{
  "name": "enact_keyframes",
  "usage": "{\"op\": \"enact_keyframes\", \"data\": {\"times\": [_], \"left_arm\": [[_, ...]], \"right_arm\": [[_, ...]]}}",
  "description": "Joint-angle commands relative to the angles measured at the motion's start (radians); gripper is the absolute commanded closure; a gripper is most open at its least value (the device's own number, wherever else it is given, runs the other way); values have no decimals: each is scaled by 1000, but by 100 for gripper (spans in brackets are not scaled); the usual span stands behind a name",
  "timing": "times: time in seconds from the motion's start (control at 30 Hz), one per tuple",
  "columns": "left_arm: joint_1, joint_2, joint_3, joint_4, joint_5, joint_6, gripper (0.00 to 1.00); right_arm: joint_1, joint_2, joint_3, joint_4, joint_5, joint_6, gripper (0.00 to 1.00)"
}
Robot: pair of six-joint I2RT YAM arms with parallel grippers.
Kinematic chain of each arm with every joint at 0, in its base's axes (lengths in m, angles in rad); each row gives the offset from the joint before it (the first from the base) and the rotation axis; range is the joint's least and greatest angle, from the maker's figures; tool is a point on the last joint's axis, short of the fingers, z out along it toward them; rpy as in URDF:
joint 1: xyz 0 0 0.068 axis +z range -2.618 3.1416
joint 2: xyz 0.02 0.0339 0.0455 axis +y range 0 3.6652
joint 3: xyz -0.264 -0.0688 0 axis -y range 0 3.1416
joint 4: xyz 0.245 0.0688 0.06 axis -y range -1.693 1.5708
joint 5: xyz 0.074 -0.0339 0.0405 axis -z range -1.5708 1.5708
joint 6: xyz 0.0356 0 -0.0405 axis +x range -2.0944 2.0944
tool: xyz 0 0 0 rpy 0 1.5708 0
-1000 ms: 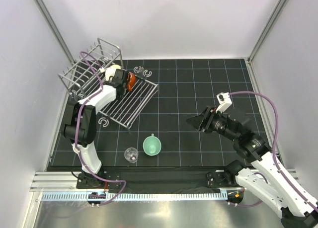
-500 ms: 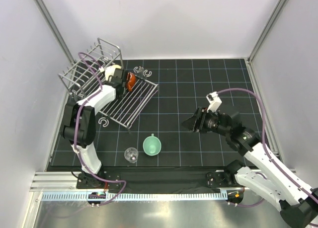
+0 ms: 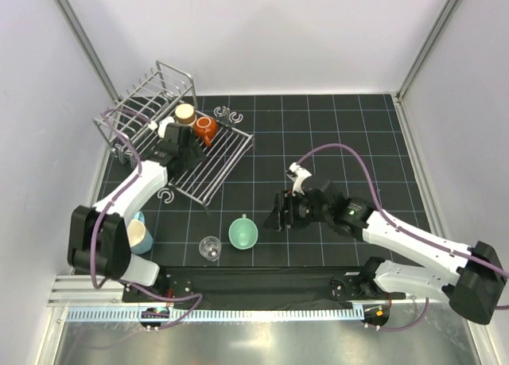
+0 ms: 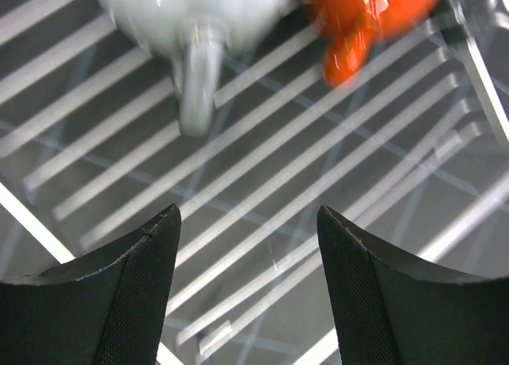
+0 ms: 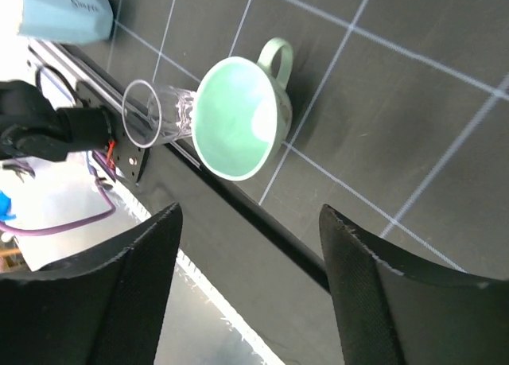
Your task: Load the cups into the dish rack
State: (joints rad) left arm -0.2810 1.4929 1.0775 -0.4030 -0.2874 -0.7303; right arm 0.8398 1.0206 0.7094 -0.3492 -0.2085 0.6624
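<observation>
The dish rack [image 3: 208, 165] stands at the back left. On its flat bars sit an orange-red cup [image 3: 205, 129] [image 4: 362, 15] and a beige cup [image 3: 185, 112]. A grey mug with handle [image 4: 199, 31] shows beside the orange one in the left wrist view. My left gripper [image 3: 183, 149] [image 4: 248, 222] hangs open over the bars, just short of these cups, holding nothing. A mint green cup [image 3: 243, 233] [image 5: 238, 114] and a clear glass [image 3: 210, 246] [image 5: 155, 114] stand on the mat near the front. My right gripper [image 3: 278, 214] [image 5: 250, 214] is open just right of the mint cup.
A light blue cup [image 3: 134, 222] [image 5: 64, 11] with a cream inside [image 3: 141, 238] stands by the left arm's base. Grey C-shaped clips lie behind the rack [image 3: 225, 113] and at its front corner [image 3: 167, 195]. The table's front rail [image 3: 238, 277] runs just in front of the glass.
My left gripper opened, left the orange-red cup on the rack and drew back. My right arm swung left and down toward the mint cup, jaws a little wider.
</observation>
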Motion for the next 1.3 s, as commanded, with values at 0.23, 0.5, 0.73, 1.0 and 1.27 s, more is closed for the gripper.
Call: {"op": "enact_keyframes", "data": {"times": [0.23, 0.5, 0.73, 1.0, 1.27], "left_arm": [[0, -357, -169, 67, 361, -135, 30], [0, -523, -214, 87, 536, -169, 28], [0, -583, -238, 67, 534, -169, 26], [0, -574, -217, 63, 643, -181, 28], [0, -597, -240, 78, 671, -165, 30]], "right_arm": [[126, 246, 104, 136, 83, 40, 28], [182, 387, 167, 107, 158, 72, 32], [203, 443, 163, 110, 182, 95, 38], [206, 492, 157, 133, 252, 95, 44], [206, 549, 183, 170, 279, 103, 57]]}}
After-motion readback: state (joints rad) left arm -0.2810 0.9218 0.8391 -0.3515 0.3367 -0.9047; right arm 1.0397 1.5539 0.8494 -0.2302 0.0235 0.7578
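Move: Standing about 10 cm to the left of the right hand, some 12 cm below and barely nearer the base, is the green cup. The glass is roughly 10 cm to the left of that cup and 4 cm nearer the base; the rack's near corner is some 7 cm beyond the cup and 9 cm to its left. From the left hand, the green cup is about 24 cm back, 19 cm right and 11 cm lower; the grey cup is 6 cm ahead and 4 cm left, the orange cup 7 cm ahead and 4 cm right, both slightly lower. Swinging left and down together, then sinking almost straight, the right hand drops about 10 cm to the green cup's right rim, tipping its fingers steeper and partly closing them, one over the cup's mouth and one outside. The empty left hand backs away from the grey cup in the rack, about 12 cm back, as much up and 8 cm right, wrist rolling and turning clockwise, fingers open. ##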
